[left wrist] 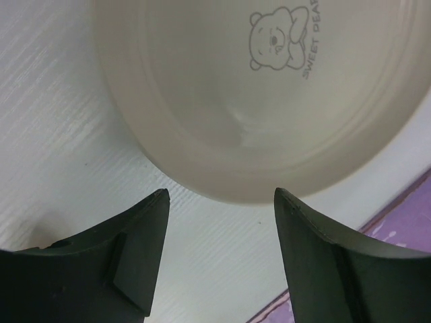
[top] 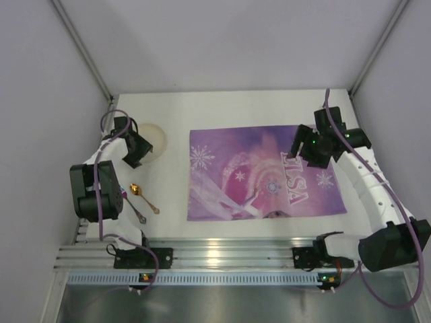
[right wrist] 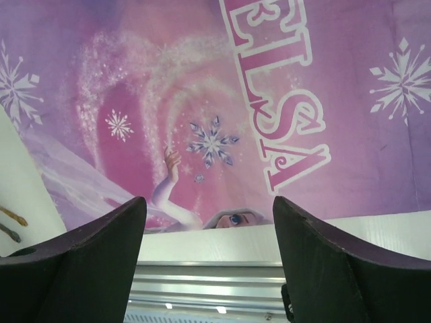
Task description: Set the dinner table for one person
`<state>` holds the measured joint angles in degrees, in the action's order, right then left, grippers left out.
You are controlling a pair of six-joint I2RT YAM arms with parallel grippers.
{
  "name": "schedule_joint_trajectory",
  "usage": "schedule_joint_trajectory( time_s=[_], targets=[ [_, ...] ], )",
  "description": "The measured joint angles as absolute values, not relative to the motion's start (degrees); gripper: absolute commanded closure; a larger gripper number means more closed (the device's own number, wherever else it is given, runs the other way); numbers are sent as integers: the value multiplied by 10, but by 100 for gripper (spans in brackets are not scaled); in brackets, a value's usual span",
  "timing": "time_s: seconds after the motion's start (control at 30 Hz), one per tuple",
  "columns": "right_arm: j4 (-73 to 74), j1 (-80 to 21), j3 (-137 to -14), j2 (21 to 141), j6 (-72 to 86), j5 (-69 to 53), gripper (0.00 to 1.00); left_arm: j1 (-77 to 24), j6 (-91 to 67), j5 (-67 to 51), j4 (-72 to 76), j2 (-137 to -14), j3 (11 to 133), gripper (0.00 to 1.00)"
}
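The dinner table (top: 236,108) is a white tabletop with a purple snowflake placemat (top: 262,171) lying flat at its middle. A cream plate (top: 153,139) with a bear print (left wrist: 283,37) sits left of the mat. My left gripper (left wrist: 219,202) hovers open just short of the plate's near rim, nothing between its fingers. My right gripper (right wrist: 209,205) hangs open above the placemat (right wrist: 202,101), holding nothing. In the top view it (top: 300,151) is over the mat's right part. A gold spoon (top: 144,198) and a second darker utensil (top: 133,207) lie near the left front.
Metal rails (top: 222,252) run along the table's near edge by the arm bases. Grey walls close in the left, right and back sides. The mat's corner (left wrist: 404,222) shows beside the plate in the left wrist view.
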<state>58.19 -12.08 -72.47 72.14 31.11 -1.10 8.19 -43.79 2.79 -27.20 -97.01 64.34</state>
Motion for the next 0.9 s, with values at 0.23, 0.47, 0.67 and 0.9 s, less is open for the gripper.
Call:
schedule_joint_trajectory(
  time_s=[0.23,0.47,0.67,0.9],
  targets=[
    [590,-119,-701,693,311,0,24,84,-451,46,-240,-1017,644,34],
    [596,-119,-697,696,309,10,25,87,-469,52,-220,-1059,673,82],
    [595,-119,-697,713,304,13,25,92,-469,25,-190,-1074,698,100],
    [596,-118,-704,726,295,15,25,91,-385,-53,-181,-1074,709,100]
  ],
)
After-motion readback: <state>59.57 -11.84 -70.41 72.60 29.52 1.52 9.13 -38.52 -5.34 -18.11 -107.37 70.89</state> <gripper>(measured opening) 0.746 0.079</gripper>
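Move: The plate's middle lies about 7 cm ahead of my open left hand, roughly 2 cm to the left and 4 cm below. On the bare table behind my hand, the spoon is some 16 cm back with no sideways offset, and the fork about 18 cm back and 6 cm left. The placemat's middle is around 47 cm right and 5 cm back. From my right hand, the plate is about 58 cm left, 19 cm ahead and 17 cm lower. I lower my open left hand about 3 cm beside the plate, then slide it forward some 4 cm towards the rim while the fingers shut and pinch it. Keeping that pinch, I ease up about a centimetre and start turning my wrist clockwise, roughly 10 degrees. ##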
